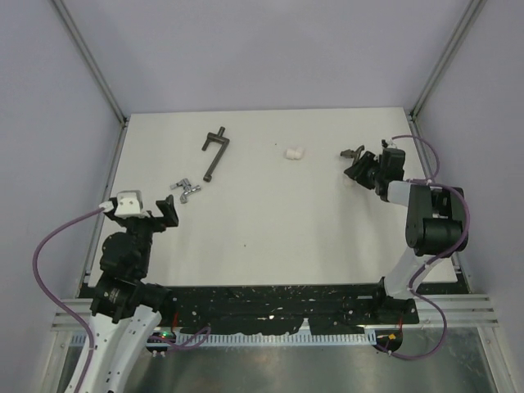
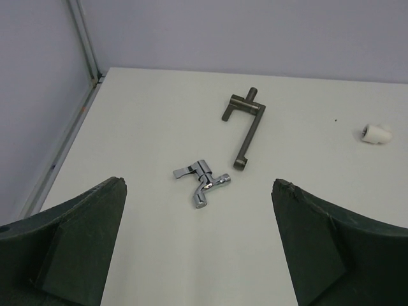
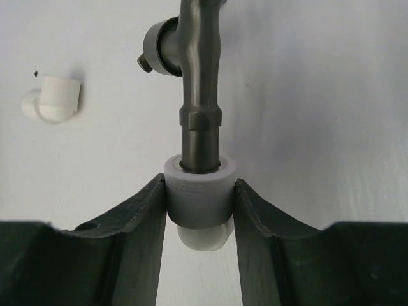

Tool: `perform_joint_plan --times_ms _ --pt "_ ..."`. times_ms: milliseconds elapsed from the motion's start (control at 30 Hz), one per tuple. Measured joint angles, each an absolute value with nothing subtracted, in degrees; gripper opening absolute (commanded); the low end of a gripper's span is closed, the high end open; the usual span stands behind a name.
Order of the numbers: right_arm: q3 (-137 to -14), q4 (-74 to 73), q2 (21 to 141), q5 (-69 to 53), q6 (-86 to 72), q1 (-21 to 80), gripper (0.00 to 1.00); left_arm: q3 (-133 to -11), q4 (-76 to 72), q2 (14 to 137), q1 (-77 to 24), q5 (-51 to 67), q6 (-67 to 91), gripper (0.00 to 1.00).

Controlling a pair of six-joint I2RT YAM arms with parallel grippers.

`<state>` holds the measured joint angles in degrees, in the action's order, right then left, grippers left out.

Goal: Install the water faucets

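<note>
The shiny silver faucet (image 1: 185, 190) (image 2: 203, 182) lies on the white table just ahead of my left gripper (image 1: 167, 210). That gripper is open wide, with its fingers (image 2: 89, 236) apart from the faucet and nothing between them. My right gripper (image 1: 358, 164) at the far right is shut on a white elbow fitting (image 3: 199, 197). Its fingers (image 3: 143, 213) press the fitting's collar from both sides. The dark grey-bronze faucet (image 3: 199, 83) (image 1: 353, 152) has its stem seated in that collar and points away from the gripper.
A second white elbow fitting (image 1: 294, 152) (image 2: 376, 133) (image 3: 51, 99) lies loose at the table's far middle. A long dark T-handled bar (image 1: 215, 151) (image 2: 245, 127) lies beyond the silver faucet. Grey walls with metal posts enclose the table on three sides.
</note>
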<state>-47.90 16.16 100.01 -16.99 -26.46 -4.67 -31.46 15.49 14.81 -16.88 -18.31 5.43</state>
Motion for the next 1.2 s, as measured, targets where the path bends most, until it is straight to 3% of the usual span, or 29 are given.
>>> perform_joint_plan --times_ms 67,100,167,300,333,367,533,700,1033,1200 --pt "-50.28 16.21 101.82 -17.47 -27.05 -6.20 0.20 -31.24 15.33 14.37 -16.60 -19.09 5.17 1.00" --pt "-51.16 16.23 102.43 -17.69 -27.40 -6.81 0.38 -31.11 15.29 14.17 -16.45 -19.35 5.06 1.00" --pt "-51.99 16.08 102.91 -18.04 -27.75 -7.88 0.60 -30.65 15.22 13.67 -16.12 -19.94 4.84 1.00" --pt "-53.21 13.39 102.80 -18.24 -26.68 -9.21 0.84 -30.09 15.05 12.88 -15.90 -20.80 4.19 1.00" --pt "-53.43 12.58 102.48 -18.24 -26.13 -9.34 0.99 -29.93 14.92 12.56 -15.84 -21.10 4.05 1.00" --pt "-53.52 11.46 101.78 -18.20 -25.34 -9.45 0.95 -29.76 14.81 12.19 -15.73 -21.43 4.03 1.00" --pt "-53.52 4.19 92.68 -16.47 -21.98 -9.54 0.95 -29.39 14.33 9.61 -15.55 -23.66 3.99 1.00" --pt "-53.78 -0.97 76.03 -15.40 -21.10 -9.56 0.96 -29.04 13.37 5.91 -15.38 -25.15 3.95 1.00" --pt "-49.91 0.03 42.61 -17.45 -22.70 -9.54 0.95 -28.80 12.34 0.56 -15.35 -24.82 2.76 1.00" --pt "-49.78 -1.48 35.53 -14.11 -21.28 -5.93 0.95 -27.20 12.93 0.56 -15.35 -23.73 2.26 1.00"
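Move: My right fingers hold the white elbow with the dark faucet joined to it; its resting spot lies some 2 cm ahead, 3 cm to the right and about 2 cm below. The other white elbow sits roughly 7 cm farther out and 18 cm left of this hand, with the long dark spout about 44 cm left, likewise 7 cm out. From my empty left hand the resting spot is some 23 cm ahead, 60 cm right and 25 cm down. I carry the joined elbow and faucet a last few centimetres rightward and forward, nearly level, then open my right fingers wide and let go of the elbow. From there my right hand climbs about 35 cm, clear of the parts, drawing back some 18 cm while its fingers tip up about 50 degrees. My empty, open left hand eases about 3 cm left and back, rising a little. ##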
